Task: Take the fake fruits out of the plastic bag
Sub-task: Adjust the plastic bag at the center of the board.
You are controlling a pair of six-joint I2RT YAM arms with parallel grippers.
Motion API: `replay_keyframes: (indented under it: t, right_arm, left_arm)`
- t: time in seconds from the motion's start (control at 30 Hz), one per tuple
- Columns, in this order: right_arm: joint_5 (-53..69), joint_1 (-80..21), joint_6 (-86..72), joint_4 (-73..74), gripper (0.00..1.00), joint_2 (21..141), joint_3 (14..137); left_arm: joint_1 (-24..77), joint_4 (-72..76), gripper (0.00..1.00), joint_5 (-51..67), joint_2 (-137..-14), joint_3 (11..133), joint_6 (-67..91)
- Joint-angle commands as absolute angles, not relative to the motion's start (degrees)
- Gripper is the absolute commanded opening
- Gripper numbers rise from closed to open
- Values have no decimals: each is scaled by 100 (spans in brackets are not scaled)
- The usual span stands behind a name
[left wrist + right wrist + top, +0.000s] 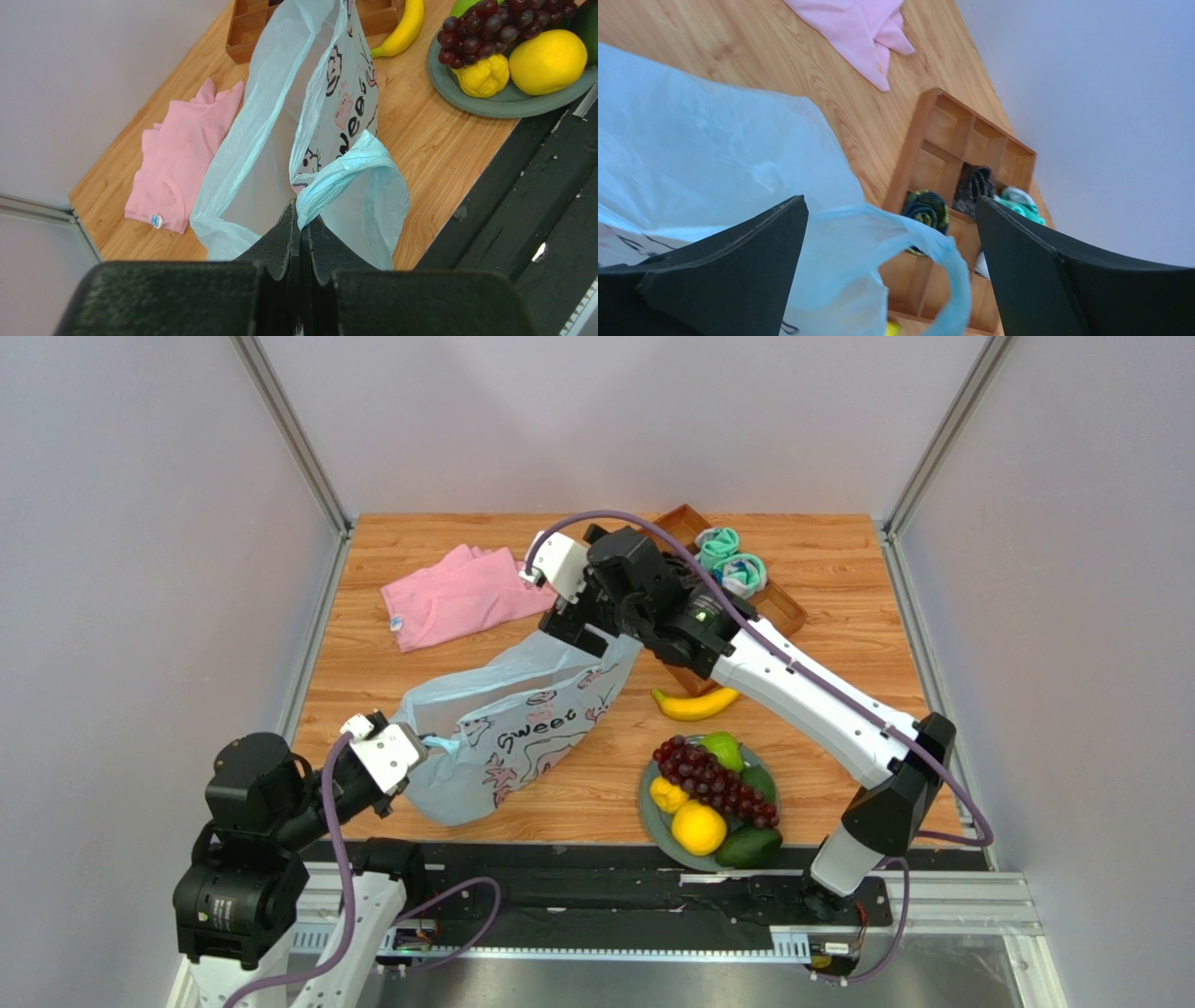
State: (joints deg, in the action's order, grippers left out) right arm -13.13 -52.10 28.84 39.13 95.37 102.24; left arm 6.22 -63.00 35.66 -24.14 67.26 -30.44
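Note:
The pale-blue plastic bag (512, 721) with its cartoon print is stretched across the table between my two grippers. My left gripper (302, 213) is shut on one twisted loop handle (344, 175) at the bag's near end. My right gripper (891, 203) is open at the far end, and the other handle loop (934, 245) lies loosely between its fingers. The bag's mouth (263, 175) gapes and no fruit shows inside. A banana (694, 706) lies on the table. Grapes (709, 773), a lemon (699, 828), a green apple (723, 749) and an avocado (748, 847) sit on a grey-green plate (648, 812).
A pink cloth (456, 595) lies at the back left. A wooden compartment tray (927, 150) with rolled socks (732, 560) stands at the back, partly under my right arm. The plate is near the table's front edge, right of the bag.

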Motion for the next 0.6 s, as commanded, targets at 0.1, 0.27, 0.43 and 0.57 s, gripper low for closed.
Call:
replay_keyframes:
  t: [0.1, 0.27, 0.43, 0.57]
  right_arm:
    - [-1293, -4808, 3280, 5306, 98, 9316, 10606]
    - [-388, -4273, 2391, 6694, 79, 9755, 11293]
    - [457, -4061, 2487, 6391, 26, 10359, 11809]
    - [317, -4008, 2628, 5952, 0, 11727, 14069]
  left_arm:
    - [589, -6486, 0, 3621, -2443, 6838, -3357]
    - [589, -6504, 0, 3551, -2583, 6759, -3603]
    - [589, -5364, 0, 3262, -2986, 6267, -3454]
    - [589, -3984, 0, 2989, -4417, 6871, -3314]
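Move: The bag's free handle hangs about 6 cm to the right of the open right hand and some 3 cm below it, level with it fore and aft. The tray lies about 15 cm ahead and 17 cm right of that hand, the banana 4 cm back and 18 cm right, both some 25 cm lower. From the left hand, already gripping the near handle, the free handle is roughly 17 cm ahead, 26 cm right and slightly lower. The right hand sweeps about 7 cm to its right with fingers wide and then sinks some 3 cm, tipping about 20 degrees further down as it shuts fully on the bag's free handle, and with the grip closing it starts forward and a little back to the left. The left hand keeps its closed grip on the other handle, easing down about 1 cm at first and then carrying it about 4.5 cm forward, so that both hands end up moving the bag farther out over the board. ##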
